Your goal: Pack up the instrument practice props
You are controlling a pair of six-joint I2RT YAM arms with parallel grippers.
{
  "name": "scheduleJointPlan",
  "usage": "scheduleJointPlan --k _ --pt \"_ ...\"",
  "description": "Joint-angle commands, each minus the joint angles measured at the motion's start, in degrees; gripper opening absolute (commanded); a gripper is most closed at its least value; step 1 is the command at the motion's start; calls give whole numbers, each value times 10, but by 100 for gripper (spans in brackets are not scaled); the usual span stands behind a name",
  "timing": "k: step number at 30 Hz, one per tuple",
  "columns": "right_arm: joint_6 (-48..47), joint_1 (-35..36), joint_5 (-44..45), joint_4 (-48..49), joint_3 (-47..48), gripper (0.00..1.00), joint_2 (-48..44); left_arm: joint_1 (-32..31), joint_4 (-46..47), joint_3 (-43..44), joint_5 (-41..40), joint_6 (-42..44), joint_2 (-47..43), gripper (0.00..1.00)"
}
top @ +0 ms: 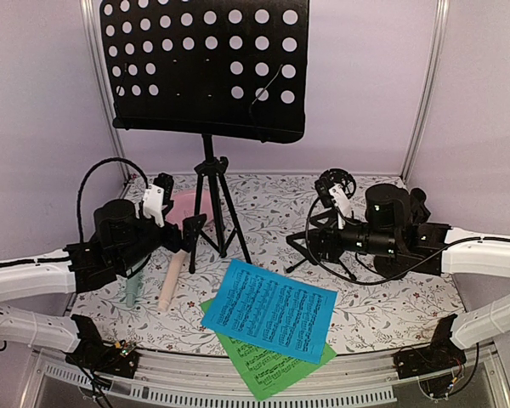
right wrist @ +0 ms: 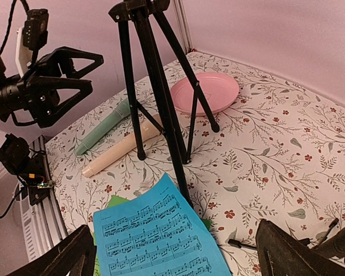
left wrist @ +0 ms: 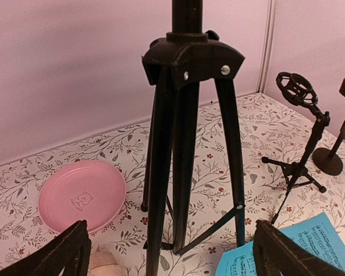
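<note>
The black perforated music desk (top: 206,64) stands at the back on its tripod legs (left wrist: 184,144). My left gripper (left wrist: 169,241) is open, facing those legs, with nothing between its fingers. A mint-green microphone (top: 133,289) and a peach microphone (top: 172,282) lie side by side left of the legs. The blue music sheet (top: 269,310) lies on top of the green music sheet (top: 272,365) at the front. My right gripper (right wrist: 173,247) is open above the blue sheet's right side. A small black microphone tripod (left wrist: 302,132) stands beside it.
A pink round plate (top: 187,204) lies behind the left gripper near the back wall. Purple walls close in the back and both sides. A second small black stand base (left wrist: 333,155) sits at the far right. The table has a floral cover.
</note>
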Motion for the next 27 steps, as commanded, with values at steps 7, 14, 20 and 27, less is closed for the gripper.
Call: scheduleJointPlan --k 7,14,20,27 --pt "-14 3 -13 14 -11 99 9 75 17 66 115 -21 53 96" --pt "-16 3 -9 17 -16 99 5 104 96 26 157 -8 48 90" --pt "-17 2 -13 17 -18 99 6 107 113 20 167 24 75 87" --pt "-18 3 -16 22 -21 99 8 108 139 21 161 47 110 75"
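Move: The music stand's tripod hub is roughly 10 cm ahead of the open left hand, 5 cm to its right and 5 cm higher. From that hand, the pink plate lies about 28 cm ahead and 3 cm left, the peach tube 5 cm ahead and 8 cm left, and the blue sheet 5 cm back and 20 cm right, all some 22 cm below. From the right hand the hub is about 13 cm ahead, 22 cm left and 6 cm up. Forward goes the left hand, about 4 cm towards the music stand's tripod just under its hub, arching some 2 cm up before sinking most of that again. It turns about 5 degrees clockwise while its fingers narrow from wide open to roughly three quarters, still short of the stand. The right hand, wide open, sinks a little over 1 cm above the table. ##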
